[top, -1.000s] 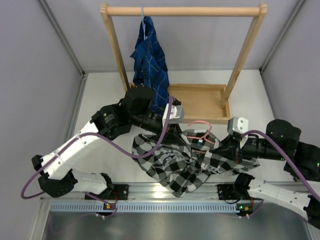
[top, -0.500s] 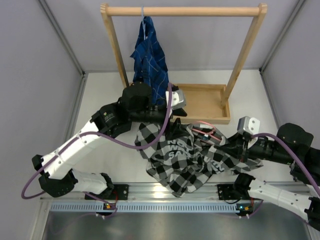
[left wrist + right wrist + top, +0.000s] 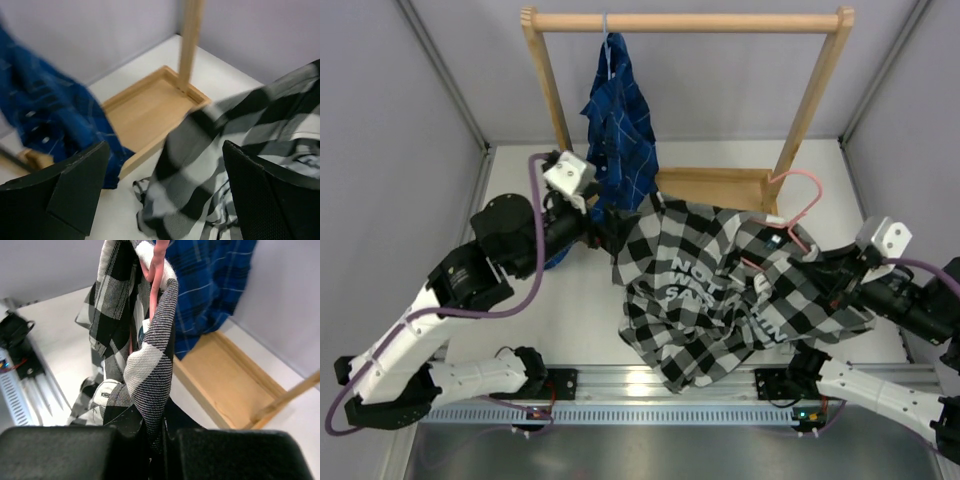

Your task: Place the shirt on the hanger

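The black-and-white check shirt (image 3: pixel 710 290) hangs spread out, its pale lettering facing up. The pink hanger (image 3: pixel 803 190) sticks out of its collar with the hook up and to the right. My right gripper (image 3: pixel 817 272) is shut on a fold of the shirt (image 3: pixel 150 370), and the pink wire (image 3: pixel 158 265) runs up inside that fold above the gripper (image 3: pixel 162 432). My left gripper (image 3: pixel 610 228) is open at the shirt's left edge. In the left wrist view the gripper (image 3: pixel 165 165) stands wide apart with blurred check cloth (image 3: pixel 240 125) beyond it.
A wooden rack with a top rail (image 3: pixel 685 20) and a tray base (image 3: pixel 720 205) stands at the back. A dark blue grid shirt (image 3: pixel 620 120) hangs from it on a pale hook (image 3: pixel 605 25). A metal rail (image 3: pixel 650 385) runs along the near edge.
My right gripper rose and moved right with the shirt and hanger, spreading the shirt and turning its lettering up. My left arm pulled back left and its gripper now stands open.
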You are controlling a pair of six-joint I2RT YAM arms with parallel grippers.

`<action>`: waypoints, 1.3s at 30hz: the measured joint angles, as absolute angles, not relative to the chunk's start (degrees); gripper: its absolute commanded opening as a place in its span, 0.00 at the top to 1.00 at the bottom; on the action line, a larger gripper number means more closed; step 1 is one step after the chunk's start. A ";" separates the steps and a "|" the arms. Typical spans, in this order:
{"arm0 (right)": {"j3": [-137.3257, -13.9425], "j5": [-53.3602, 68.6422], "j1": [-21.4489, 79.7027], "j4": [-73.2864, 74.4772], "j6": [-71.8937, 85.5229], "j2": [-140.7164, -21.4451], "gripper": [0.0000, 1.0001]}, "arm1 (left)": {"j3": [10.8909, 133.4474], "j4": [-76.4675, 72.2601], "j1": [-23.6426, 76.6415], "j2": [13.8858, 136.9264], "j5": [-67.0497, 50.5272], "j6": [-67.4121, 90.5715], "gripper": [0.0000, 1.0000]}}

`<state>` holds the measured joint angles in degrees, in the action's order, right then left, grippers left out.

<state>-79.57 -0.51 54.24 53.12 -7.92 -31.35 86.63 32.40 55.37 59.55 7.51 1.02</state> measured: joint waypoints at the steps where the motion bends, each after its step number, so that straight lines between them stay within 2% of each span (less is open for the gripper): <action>1: -80.34 -2.57 54.26 53.17 -7.92 -31.35 1.00 | 84.97 31.64 55.37 57.39 11.22 2.76 0.02; 4: -83.05 -8.75 54.26 53.34 -7.77 -31.94 1.00 | 78.89 31.35 55.20 51.46 20.62 7.40 0.02; 8: -89.60 -18.81 54.26 53.39 -7.25 -36.25 1.00 | 73.58 33.63 55.18 46.83 25.85 12.05 0.02; 12: -100.36 -27.97 54.26 52.71 -7.29 -44.86 1.00 | 70.76 36.95 55.18 45.17 24.60 14.90 0.02; 18: -117.82 -33.93 54.26 50.76 -7.81 -56.84 1.00 | 68.86 43.59 55.18 42.39 21.69 15.29 0.02; 21: -119.15 -34.02 54.26 47.59 -7.90 -57.95 1.00 | 65.89 44.40 55.18 38.94 22.28 14.90 0.02; 24: -110.74 -32.21 54.26 41.12 -7.40 -53.93 1.00 | 60.42 44.23 55.18 34.72 24.91 15.22 0.02; 29: -83.13 -29.78 54.26 30.46 -5.28 -42.63 1.00 | 50.76 44.16 55.16 32.01 26.20 16.14 0.02; 33: -67.92 -30.13 53.74 27.73 -1.93 -42.61 1.00 | 50.30 43.24 54.06 31.44 26.09 16.67 0.02; 36: -63.55 -27.88 50.83 27.70 1.48 -46.89 1.00 | 50.30 42.59 50.83 30.13 24.56 16.80 0.02; 39: -64.12 -24.29 46.13 27.40 4.64 -52.27 1.00 | 50.17 41.19 43.13 30.59 20.88 16.60 0.02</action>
<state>-64.12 -24.29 46.13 27.40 4.64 -52.27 50.17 41.19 43.13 30.59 20.88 16.60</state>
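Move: Ahead of the right hand, which still grips the checked shirt's collar and pink hanger, the rack's bar is centred about 35 cm farther out, 17 cm left and 12 cm higher. The rack's right post stands some 33 cm ahead and 6 cm right, the blue shirt about 33 cm ahead and 30 cm left. From the left hand, already open, the bar is roughly 25 cm ahead, 10 cm right and 9 cm higher. Keeping the collar and hanger pinched, the right hand lifts about 18 cm while going forward, then sweeps on out towards the rack and down some 26 cm, ending 16 cm farther out and 8 cm lower, turned about 35 degrees clockwise. The empty left hand swings left away from the checked shirt and sinks, about 14 and 18 cm, staying open. ##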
